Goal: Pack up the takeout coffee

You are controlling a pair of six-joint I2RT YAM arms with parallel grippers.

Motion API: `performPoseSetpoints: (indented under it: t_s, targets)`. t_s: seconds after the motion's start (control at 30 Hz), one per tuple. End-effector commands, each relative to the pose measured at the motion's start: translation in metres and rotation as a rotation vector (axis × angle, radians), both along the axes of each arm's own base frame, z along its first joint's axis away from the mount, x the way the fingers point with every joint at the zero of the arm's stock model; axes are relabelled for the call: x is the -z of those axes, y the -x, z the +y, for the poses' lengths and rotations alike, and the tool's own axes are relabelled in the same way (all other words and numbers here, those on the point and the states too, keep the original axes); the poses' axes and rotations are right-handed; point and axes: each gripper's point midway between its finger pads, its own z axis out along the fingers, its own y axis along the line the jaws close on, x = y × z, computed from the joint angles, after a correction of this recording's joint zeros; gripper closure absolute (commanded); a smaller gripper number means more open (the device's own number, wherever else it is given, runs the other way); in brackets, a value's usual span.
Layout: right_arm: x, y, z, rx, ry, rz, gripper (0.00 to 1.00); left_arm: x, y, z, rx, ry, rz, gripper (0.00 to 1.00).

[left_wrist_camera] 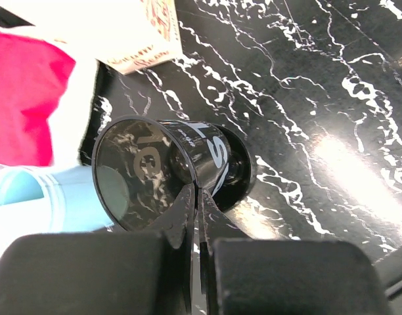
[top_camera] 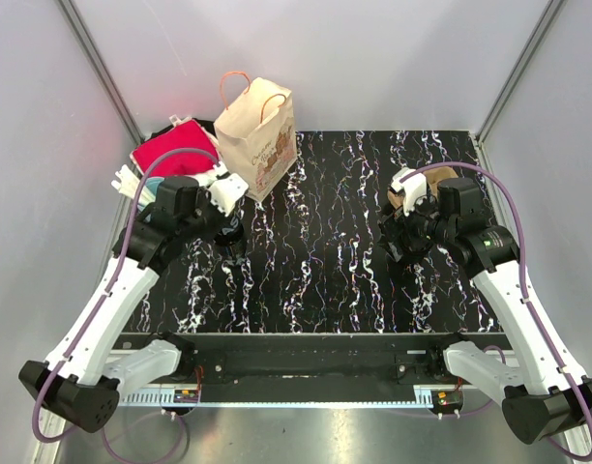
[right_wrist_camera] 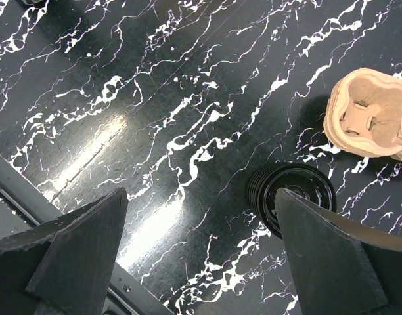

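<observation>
A black takeout cup (left_wrist_camera: pixel 148 161) hangs tilted well above the marble table, its open mouth facing the left wrist camera. My left gripper (left_wrist_camera: pixel 198 191) is shut on the cup's wall at the rim, one finger inside and one outside. In the top view this gripper (top_camera: pixel 228 232) sits just in front of the brown paper bag (top_camera: pixel 259 135), which stands upright with its handles up. Over the right half of the table my right gripper (right_wrist_camera: pixel 201 197) is open and holds nothing. A stack of black lids (right_wrist_camera: pixel 291 197) lies beside its right finger. Just beyond is a cardboard cup carrier (right_wrist_camera: pixel 372 118).
A pink cloth (top_camera: pixel 170 150) lies at the back left beside the bag, and a light blue object (left_wrist_camera: pixel 37 197) is close to the cup's left side. White walls enclose the table on three sides. The metal rail (top_camera: pixel 306 358) with the arm bases runs along the near edge.
</observation>
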Motion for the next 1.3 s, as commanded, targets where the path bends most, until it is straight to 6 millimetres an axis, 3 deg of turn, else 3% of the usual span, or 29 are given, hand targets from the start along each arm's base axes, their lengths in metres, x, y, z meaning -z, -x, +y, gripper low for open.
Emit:
performPoseSetpoints:
  t_s: [0.0,0.2,0.4,0.63,0.97,1.13,1.27]
  targets:
    - [-0.016,-0.007,-0.004,0.024,-0.004,-0.070,0.00,-0.040,-0.014,0.006,-0.023,-0.033,-0.142,1.00]
    - [-0.017,-0.008,-0.006,0.035,0.001,-0.073,0.00,-0.064,-0.015,-0.002,-0.007,-0.032,-0.203,1.00]
    - [-0.033,-0.017,-0.019,0.123,0.017,-0.134,0.00,-0.093,-0.015,-0.020,0.034,-0.066,-0.266,1.00]
    - [-0.050,-0.030,-0.044,0.255,0.083,-0.205,0.00,-0.095,-0.006,-0.086,0.204,-0.126,-0.275,1.00]
    - [-0.035,-0.052,-0.098,0.504,0.176,-0.179,0.00,-0.050,-0.007,-0.198,0.414,-0.117,-0.210,1.00]
    - [-0.020,-0.055,-0.124,0.607,0.174,-0.155,0.00,-0.010,-0.007,-0.225,0.438,-0.130,-0.171,1.00]
    - [-0.016,-0.056,-0.132,0.651,0.158,-0.168,0.00,0.028,-0.011,-0.239,0.434,-0.140,-0.120,1.00]
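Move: The left hand holds a dark plastic cup by the rim; the bare table where it is taken lies about 23 cm to its right, 4 cm ahead and 22 cm below. The cup stack is 5 cm ahead, 2 cm right and 12 cm down; the paper bag 23 cm ahead, 5 cm right. From the open right hand, the cup carrier is roughly 26 cm ahead, 11 cm right and 18 cm below, the black lids 10 cm ahead, 5 cm right. Up first, by about 8 cm, the left hand lifts the pinched cup away from the stack, then swings it right some 22 cm to mid-table, sinking again and turning clockwise, the fingers staying shut on the rim. The right hand, still wide open, shifts right and a little forward past the lids towards the carrier, swivelling clockwise until it points nearly straight ahead. ##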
